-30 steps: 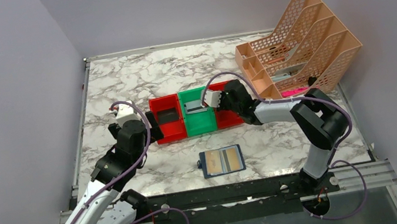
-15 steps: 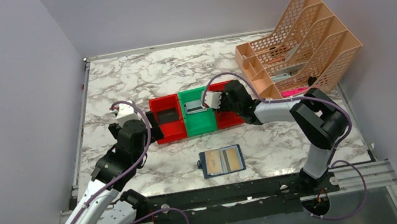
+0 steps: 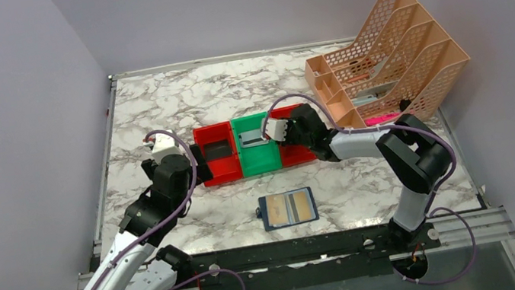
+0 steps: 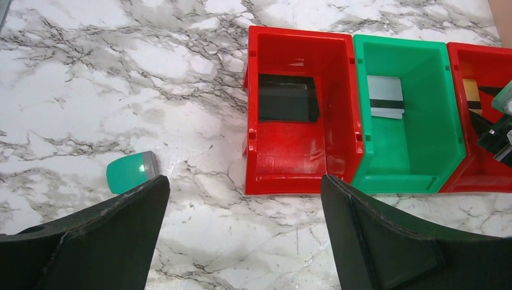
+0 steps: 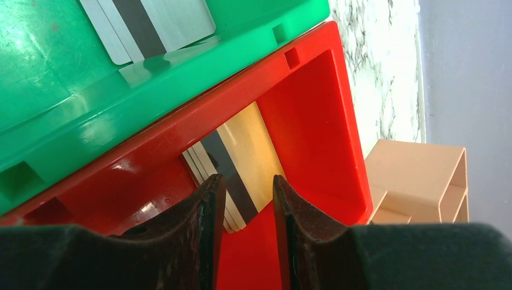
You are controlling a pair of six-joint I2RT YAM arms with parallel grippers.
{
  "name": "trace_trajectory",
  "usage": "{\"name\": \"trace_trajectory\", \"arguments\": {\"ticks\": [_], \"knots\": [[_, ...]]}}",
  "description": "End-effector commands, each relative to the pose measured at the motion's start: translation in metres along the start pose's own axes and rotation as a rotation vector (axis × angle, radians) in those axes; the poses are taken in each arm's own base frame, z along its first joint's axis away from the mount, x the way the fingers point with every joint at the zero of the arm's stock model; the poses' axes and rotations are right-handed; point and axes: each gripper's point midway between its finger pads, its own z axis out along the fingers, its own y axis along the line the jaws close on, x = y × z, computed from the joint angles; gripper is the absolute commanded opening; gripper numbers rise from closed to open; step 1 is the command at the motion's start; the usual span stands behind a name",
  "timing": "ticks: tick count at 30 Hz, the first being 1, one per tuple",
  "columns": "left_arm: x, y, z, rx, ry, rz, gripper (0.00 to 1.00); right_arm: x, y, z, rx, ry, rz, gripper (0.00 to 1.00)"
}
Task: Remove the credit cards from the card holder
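The navy card holder (image 3: 288,208) lies open on the marble table, near the front. A black card (image 4: 288,98) rests in the left red bin (image 4: 290,172). A silver card (image 4: 386,96) lies in the green bin (image 4: 416,163). The gold card (image 5: 256,151) lies in the right red bin (image 5: 314,115), free of the fingers. My right gripper (image 5: 249,181) hovers just over that card with its jaws a little apart and nothing between them. My left gripper (image 4: 244,205) stands wide open above bare table, to the left of the left red bin.
A small teal block (image 4: 130,172) lies on the table beside my left fingertip. An orange mesh file rack (image 3: 387,56) stands at the back right. Grey walls close in the table on three sides.
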Motion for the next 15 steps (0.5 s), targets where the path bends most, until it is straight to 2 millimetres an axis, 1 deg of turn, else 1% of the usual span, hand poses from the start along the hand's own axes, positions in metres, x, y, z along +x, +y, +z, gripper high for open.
{"name": "trace_trajectory", "arguments": {"ticks": [1,4,5,6,8,9,10,11,12,13,14,15], "knots": [[0.003,0.002,0.001,-0.004,0.009,0.013,0.99,-0.017,-0.019,-0.007,0.048,-0.049,0.055,0.40],[0.003,0.002,0.001,-0.005,0.009,0.014,0.99,-0.036,-0.037,-0.023,0.083,-0.101,0.145,0.41],[0.003,0.002,0.001,-0.006,0.011,0.015,0.99,-0.043,-0.044,-0.031,0.099,-0.126,0.188,0.42],[0.004,0.002,0.001,-0.006,0.012,0.016,0.99,-0.053,-0.056,-0.044,0.130,-0.163,0.246,0.42],[0.004,0.002,0.002,-0.006,0.015,0.018,0.99,-0.065,-0.071,-0.064,0.190,-0.227,0.411,0.46],[0.004,0.002,0.002,-0.006,0.016,0.020,0.99,-0.068,-0.078,-0.075,0.230,-0.250,0.510,0.49],[0.004,0.001,0.002,-0.005,0.016,0.019,0.99,-0.066,-0.082,-0.083,0.260,-0.257,0.629,0.55],[0.005,0.001,0.002,-0.005,0.020,0.022,0.99,-0.062,-0.083,-0.091,0.283,-0.238,0.775,0.63],[0.005,0.001,0.003,-0.005,0.022,0.024,0.99,-0.055,-0.079,-0.097,0.293,-0.196,0.932,0.67],[0.005,0.001,0.003,-0.005,0.023,0.025,0.99,-0.049,-0.073,-0.101,0.291,-0.151,1.061,0.70],[0.006,0.000,0.003,-0.003,0.026,0.025,0.99,-0.047,-0.062,-0.104,0.252,-0.105,1.118,0.70],[0.006,-0.001,0.003,0.001,0.028,0.025,0.99,-0.048,-0.051,-0.107,0.201,-0.076,1.180,0.70]]}}
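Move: The right hand is low in the right-hand red bin. The gold credit cards lie on its floor about 2 cm ahead of the hand point, 1 cm left and 3 cm below. From this hand, the white cards in the green bin are some 12 cm left and 1 cm ahead, and the open card holder roughly 21 cm back and 5 cm left. From the idle left hand, the gold cards are about 11 cm ahead, 30 cm right and 16 cm below. With nothing in its grip, the right hand leaves the gold cards and climbs fast, about 15 cm nearly straight up out of the red bin, easing back only a little towards the end. On the way its left side rolls up some 40 degrees, the hand swings clockwise, and the partly open fingers spread wider. ##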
